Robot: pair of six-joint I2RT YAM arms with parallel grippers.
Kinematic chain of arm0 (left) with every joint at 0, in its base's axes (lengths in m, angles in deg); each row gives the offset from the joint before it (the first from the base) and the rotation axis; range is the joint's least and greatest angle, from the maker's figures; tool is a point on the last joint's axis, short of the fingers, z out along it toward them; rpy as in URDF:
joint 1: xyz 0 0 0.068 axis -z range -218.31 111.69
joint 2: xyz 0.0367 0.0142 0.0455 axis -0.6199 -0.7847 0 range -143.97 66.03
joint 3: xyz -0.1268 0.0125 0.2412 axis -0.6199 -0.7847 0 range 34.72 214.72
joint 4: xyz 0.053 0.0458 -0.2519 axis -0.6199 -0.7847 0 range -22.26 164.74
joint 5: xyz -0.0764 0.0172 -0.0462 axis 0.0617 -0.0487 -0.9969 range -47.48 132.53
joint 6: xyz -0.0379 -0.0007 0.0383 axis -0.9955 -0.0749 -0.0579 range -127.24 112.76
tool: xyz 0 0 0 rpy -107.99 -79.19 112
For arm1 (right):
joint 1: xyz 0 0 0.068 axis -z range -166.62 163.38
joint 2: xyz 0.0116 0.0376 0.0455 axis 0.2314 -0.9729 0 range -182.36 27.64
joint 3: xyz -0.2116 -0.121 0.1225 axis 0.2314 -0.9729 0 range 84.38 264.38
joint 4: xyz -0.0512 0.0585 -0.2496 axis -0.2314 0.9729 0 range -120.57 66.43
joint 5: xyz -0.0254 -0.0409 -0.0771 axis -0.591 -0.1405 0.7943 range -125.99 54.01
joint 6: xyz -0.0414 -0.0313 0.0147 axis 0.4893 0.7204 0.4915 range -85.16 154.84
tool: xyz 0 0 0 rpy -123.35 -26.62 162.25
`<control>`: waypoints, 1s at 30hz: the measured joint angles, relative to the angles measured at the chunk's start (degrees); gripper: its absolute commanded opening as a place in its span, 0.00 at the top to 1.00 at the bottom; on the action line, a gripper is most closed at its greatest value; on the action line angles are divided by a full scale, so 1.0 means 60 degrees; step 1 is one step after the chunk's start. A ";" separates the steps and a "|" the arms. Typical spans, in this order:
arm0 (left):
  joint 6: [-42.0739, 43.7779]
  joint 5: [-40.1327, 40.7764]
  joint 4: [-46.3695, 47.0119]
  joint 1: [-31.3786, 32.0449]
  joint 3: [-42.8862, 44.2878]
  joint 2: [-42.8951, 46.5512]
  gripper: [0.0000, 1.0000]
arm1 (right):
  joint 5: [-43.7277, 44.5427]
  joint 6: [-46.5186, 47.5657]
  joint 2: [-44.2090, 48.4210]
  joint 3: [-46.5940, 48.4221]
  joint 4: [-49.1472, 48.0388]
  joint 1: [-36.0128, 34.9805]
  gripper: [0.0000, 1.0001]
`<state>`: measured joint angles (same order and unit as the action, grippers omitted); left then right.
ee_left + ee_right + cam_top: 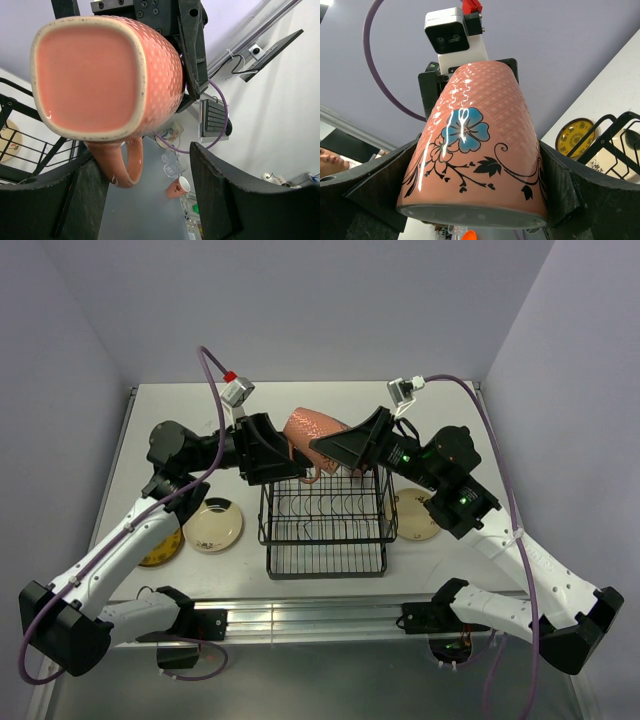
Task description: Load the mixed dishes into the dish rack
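Observation:
A pink mug (315, 428) with a blue flower and black vines hangs in the air over the back of the black wire dish rack (325, 525). My right gripper (345, 445) is shut on it, a finger pressed on each side of the mug (475, 150). My left gripper (285, 455) faces the mug's flat base (90, 75) and stands open. The pink handle (120, 165) hangs between the left fingers, close to the left finger (55, 200) and well apart from the other. A cream plate (213, 525) and a yellow patterned plate (165, 545) lie left of the rack. Another cream plate (415, 512) lies on its right.
Grey walls close in the table on the left, back and right. Purple cables (205, 370) loop above both wrists. A metal rail (320, 615) runs along the near edge between the arm bases.

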<state>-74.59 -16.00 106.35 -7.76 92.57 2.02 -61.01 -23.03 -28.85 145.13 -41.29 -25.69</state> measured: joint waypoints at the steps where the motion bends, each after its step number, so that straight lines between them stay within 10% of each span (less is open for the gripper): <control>1: 0.0000 0.0036 0.0007 0.0026 0.0000 -0.0015 0.35 | -0.0011 -0.0007 -0.0004 0.0000 -0.0011 0.0000 1.00; 26: 0.0459 0.0324 -0.0463 0.0769 0.0375 -0.0608 0.48 | -0.0135 -0.0149 -0.0055 0.0000 -0.0215 0.0004 1.00; 30: 0.0510 0.0324 -0.0463 0.0827 0.0397 -0.0721 0.65 | -0.0189 -0.0197 -0.0055 -0.0004 -0.0291 0.0000 1.00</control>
<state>-71.53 -14.05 103.58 -2.80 94.95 -2.30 -62.14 -24.21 -29.17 145.11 -43.04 -25.69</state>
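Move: From the left hand, the handle of the mug held by the right hand is about 4 cm to the right, 1 cm ahead and 1 cm below. The mug body's middle is some 6 cm to the right and 3 cm ahead, level. The dish rack lies roughly 13 cm ahead, 7 cm right and 30 cm down. From the right hand, the handle is about 4 cm left, 3 cm back and 1 cm down. Rightward and slightly down, about 3 cm in all, the left hand eases in towards the mug's handle side, the mug's base just ahead of its fingers. As it goes its fingers close by about a third of their opening, one above and one below. The right hand holds nearly still, keeping its grip on the rim end of the mug. ##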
